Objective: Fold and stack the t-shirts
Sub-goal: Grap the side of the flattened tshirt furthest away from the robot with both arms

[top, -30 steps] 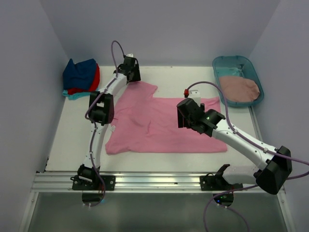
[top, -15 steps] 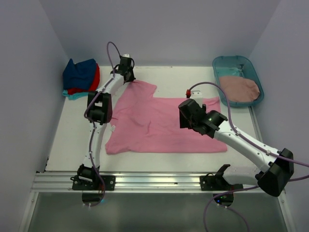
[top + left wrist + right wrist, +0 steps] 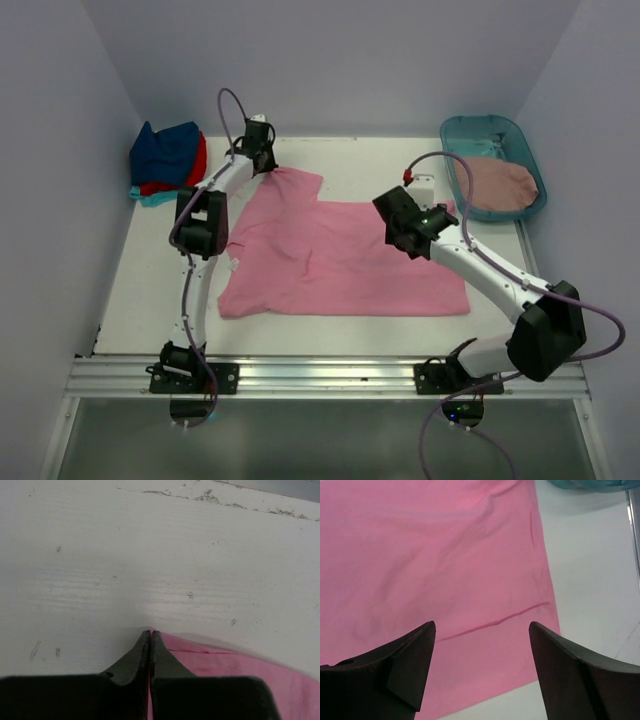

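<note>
A bright pink t-shirt (image 3: 340,255) lies spread flat on the white table. My left gripper (image 3: 270,164) is at its far left corner, shut on the cloth. In the left wrist view the left gripper (image 3: 150,631) has its fingers pressed together, with the pink t-shirt (image 3: 225,662) pinched between them. My right gripper (image 3: 432,207) hovers open over the shirt's far right corner. The right wrist view shows the right gripper (image 3: 482,623) with jaws wide apart above the pink t-shirt (image 3: 445,555), holding nothing. A dusty rose t-shirt (image 3: 495,182) lies in the tub.
The teal tub (image 3: 455,130) stands at the far right, its edge (image 3: 585,484) just beyond the right gripper. A pile of navy (image 3: 165,148), red (image 3: 195,165) and turquoise (image 3: 150,197) shirts sits at the far left. Walls enclose the table.
My left gripper shifted slightly left and closed on the pink shirt's far left corner. My right arm swung toward the far right corner, nearer the tub.
</note>
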Robot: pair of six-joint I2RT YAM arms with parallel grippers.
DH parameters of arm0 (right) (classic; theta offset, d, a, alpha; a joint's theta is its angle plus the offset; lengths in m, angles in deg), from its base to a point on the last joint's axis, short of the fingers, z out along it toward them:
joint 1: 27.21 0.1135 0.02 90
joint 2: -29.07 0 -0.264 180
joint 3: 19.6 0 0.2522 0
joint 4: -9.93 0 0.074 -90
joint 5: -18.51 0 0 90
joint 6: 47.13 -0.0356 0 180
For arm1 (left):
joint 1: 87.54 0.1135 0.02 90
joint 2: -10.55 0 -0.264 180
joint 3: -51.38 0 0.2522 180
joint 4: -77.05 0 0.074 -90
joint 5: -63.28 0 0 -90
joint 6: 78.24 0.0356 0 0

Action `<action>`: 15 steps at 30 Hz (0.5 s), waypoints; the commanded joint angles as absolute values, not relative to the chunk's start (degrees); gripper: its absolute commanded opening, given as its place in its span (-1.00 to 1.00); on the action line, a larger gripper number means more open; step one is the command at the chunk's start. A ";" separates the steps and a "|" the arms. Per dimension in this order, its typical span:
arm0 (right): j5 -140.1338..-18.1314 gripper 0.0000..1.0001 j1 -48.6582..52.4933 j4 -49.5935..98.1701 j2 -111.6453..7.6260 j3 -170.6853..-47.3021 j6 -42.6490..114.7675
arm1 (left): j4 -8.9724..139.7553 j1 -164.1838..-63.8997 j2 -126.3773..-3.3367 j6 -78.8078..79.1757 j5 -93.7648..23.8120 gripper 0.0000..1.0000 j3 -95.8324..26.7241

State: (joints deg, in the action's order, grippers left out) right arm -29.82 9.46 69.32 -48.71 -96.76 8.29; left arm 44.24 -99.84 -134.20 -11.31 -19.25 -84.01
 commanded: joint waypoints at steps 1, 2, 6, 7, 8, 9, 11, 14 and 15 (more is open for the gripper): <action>-28.14 0.60 2.87 65.54 -54.06 -102.17 7.01 | 44.39 -98.79 -127.97 -9.51 -17.58 -1.00 -81.40; -28.86 0.60 1.72 65.01 -57.64 -104.18 7.10 | 44.39 -98.71 -127.53 -9.42 -16.97 -1.00 -80.08; -32.46 0.61 -3.29 63.86 -66.71 -110.78 7.10 | 43.77 -97.57 -125.69 -9.85 -17.05 -1.00 -76.48; -33.69 0.61 -4.78 63.86 -68.38 -112.18 7.02 | 43.86 -97.04 -125.33 -10.12 -16.96 -1.00 -75.68; -34.39 0.61 -5.41 63.77 -69.79 -114.89 7.19 | 43.78 -96.69 -125.07 -10.38 -17.22 -1.00 -74.46; -34.92 0.61 -5.85 63.34 -73.03 -116.05 7.97 | 43.60 -96.33 -124.72 -10.65 -17.48 -1.00 -74.01; -35.02 0.61 -6.99 63.24 -76.03 -119.91 8.68 | 43.08 -95.45 -124.28 -10.74 -17.57 -1.00 -73.13; -36.42 0.62 -8.84 63.51 -81.05 -124.57 9.56 | 42.37 -93.96 -123.31 -10.65 -17.66 -1.00 -71.90; -36.86 0.62 -9.28 63.51 -82.19 -125.72 9.91 | 42.28 -93.44 -122.53 -10.82 -17.84 -1.00 -71.46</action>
State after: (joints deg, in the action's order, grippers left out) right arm -35.33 -8.03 64.75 -80.14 -120.65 8.92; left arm 43.43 -95.75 -127.01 -11.18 -18.51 -72.95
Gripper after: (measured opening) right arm 0.808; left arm 0.012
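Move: The left fingers already pinch the t-shirt's far left corner, right at the fingertips; the folded stack stands about 23 cm to that hand's left, roughly level in reach. The right hand is open over the shirt, its far right corner about 20 cm ahead, 12 cm to the right and 14 cm below. The teal bin lies some 30 cm ahead and 22 cm right of the right hand, 10 cm lower. Send the open right gripper forward about 14 cm, sinking some 5 cm and easing slightly right, over the t-shirt towards its far right corner; turn it about 15 degrees clockwise and keep the fingers wide, clear of the cloth. Meanwhile keep the left pinch shut and drag the far left corner left and a little back, low over the table, with the last stretch mostly leftward. ##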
